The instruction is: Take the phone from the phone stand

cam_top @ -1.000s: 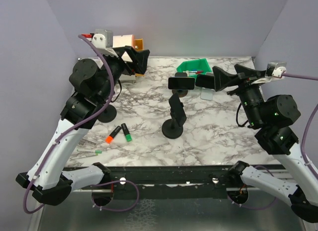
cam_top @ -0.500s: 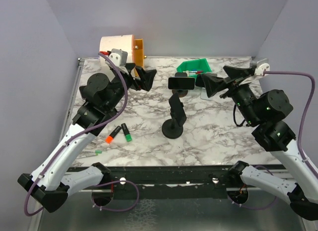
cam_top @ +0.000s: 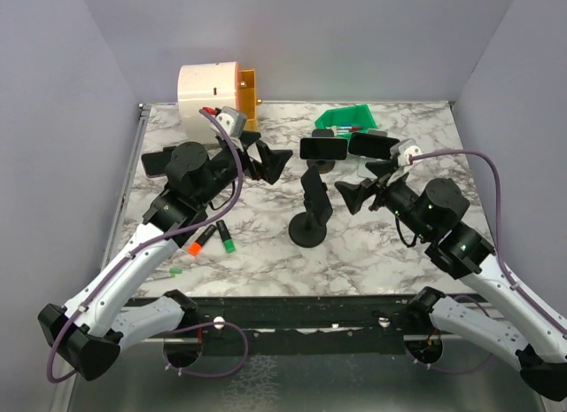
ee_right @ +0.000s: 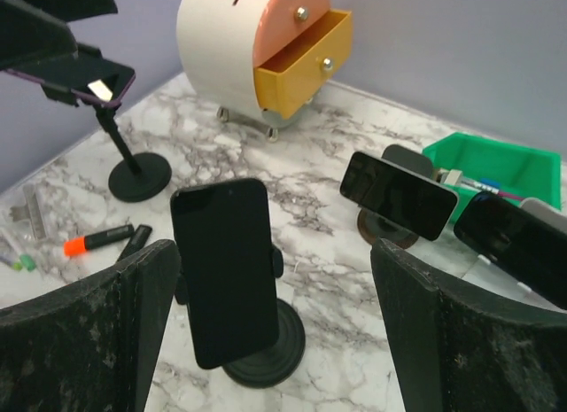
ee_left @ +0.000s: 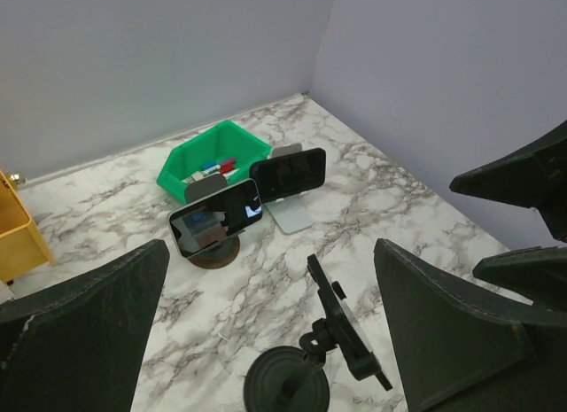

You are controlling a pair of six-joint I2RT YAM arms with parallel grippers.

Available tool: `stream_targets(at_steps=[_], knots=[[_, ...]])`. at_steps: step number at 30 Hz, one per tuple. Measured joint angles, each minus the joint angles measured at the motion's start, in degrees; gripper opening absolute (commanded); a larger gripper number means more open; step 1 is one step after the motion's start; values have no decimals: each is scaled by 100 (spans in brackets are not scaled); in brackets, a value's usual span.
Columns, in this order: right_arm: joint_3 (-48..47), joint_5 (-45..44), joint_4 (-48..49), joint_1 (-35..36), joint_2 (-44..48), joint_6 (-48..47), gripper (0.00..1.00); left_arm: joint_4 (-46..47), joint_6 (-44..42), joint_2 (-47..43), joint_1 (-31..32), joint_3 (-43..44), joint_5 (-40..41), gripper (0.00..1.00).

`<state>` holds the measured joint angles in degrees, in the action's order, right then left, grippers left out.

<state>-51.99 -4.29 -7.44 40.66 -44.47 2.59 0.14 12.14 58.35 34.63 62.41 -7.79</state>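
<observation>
A black phone (cam_top: pixel 314 192) stands upright, clamped in a black phone stand (cam_top: pixel 308 229) with a round base at the middle of the table. My left gripper (cam_top: pixel 276 164) hovers open to its back left. My right gripper (cam_top: pixel 348 195) is open just to the right of it, apart from it. In the right wrist view the phone (ee_right: pixel 226 270) faces me on its stand (ee_right: pixel 266 345), lined up between the wide fingers of the right gripper (ee_right: pixel 275 279). From the left gripper (ee_left: pixel 270 252) I see the phone (ee_left: pixel 345 328) edge-on from behind.
Behind the stand, a phone (cam_top: pixel 322 148) rests on a brown round base and another (cam_top: pixel 373 144) on a silver holder, near a green bin (cam_top: pixel 347 120). A white drawer unit (cam_top: pixel 210 93) stands at the back left. A purple phone (cam_top: pixel 156 162) sits on a left stand; markers (cam_top: pixel 202 238) lie nearby.
Both arms have come down from the back corners toward the middle stand. The right gripper now hovers high beside the phone, and the left gripper has swung in toward the centre.
</observation>
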Motion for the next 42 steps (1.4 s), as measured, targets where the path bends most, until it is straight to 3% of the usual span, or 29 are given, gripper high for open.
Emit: stream_targets(at_steps=[8, 20, 24, 27, 31, 37, 42], knots=[[601, 820, 76, 0, 109, 282, 94, 273, 240, 166, 0, -278, -396, 99], [1574, 1298, 538, -175, 254, 1128, 94, 260, 787, 629, 0, -195, -925, 95], [1698, 1379, 623, -177, 573, 1296, 93, -173, 1073, 1154, 0, 275, -1064, 81], [1698, 1453, 688, -177, 769, 1351, 93, -367, 1370, 1523, 0, 470, -1353, 61], [1698, 1493, 693, -177, 892, 1392, 93, -608, 1615, 2015, 0, 562, -1738, 42], [1676, 1552, 619, -177, 927, 1388, 93, -721, 1762, 2343, 24, 605, -2166, 32], [1672, 1563, 603, -177, 929, 1386, 93, -706, 1784, 2339, 37, 605, -2284, 18]])
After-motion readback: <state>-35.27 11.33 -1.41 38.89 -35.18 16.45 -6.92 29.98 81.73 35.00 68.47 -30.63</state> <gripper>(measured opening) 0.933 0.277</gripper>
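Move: The phone to be taken, upright in the near stand, has its middle roughly 11 cm to the left gripper's right, 3 cm back and 16 cm below. From the same gripper, the rear phone lies on its side about 15 cm ahead, 14 cm right and 20 cm below, and the right-hand phone level with it, some 15 cm farther right. The right gripper has the upright phone about 10 cm to its left, 2 cm ahead and 10 cm below. Lower the open left gripper about 12 cm while carrying it some 9 cm right to the upper part of the upright phone, tipping the fingers down and turning them clockwise. Close it over the last part of the way so one finger crosses the screen, the other goes behind, and they pinch the phone. Bring the right gripper down, then slightly up again, and back beside the phone, turning counter-clockwise and staying open. ##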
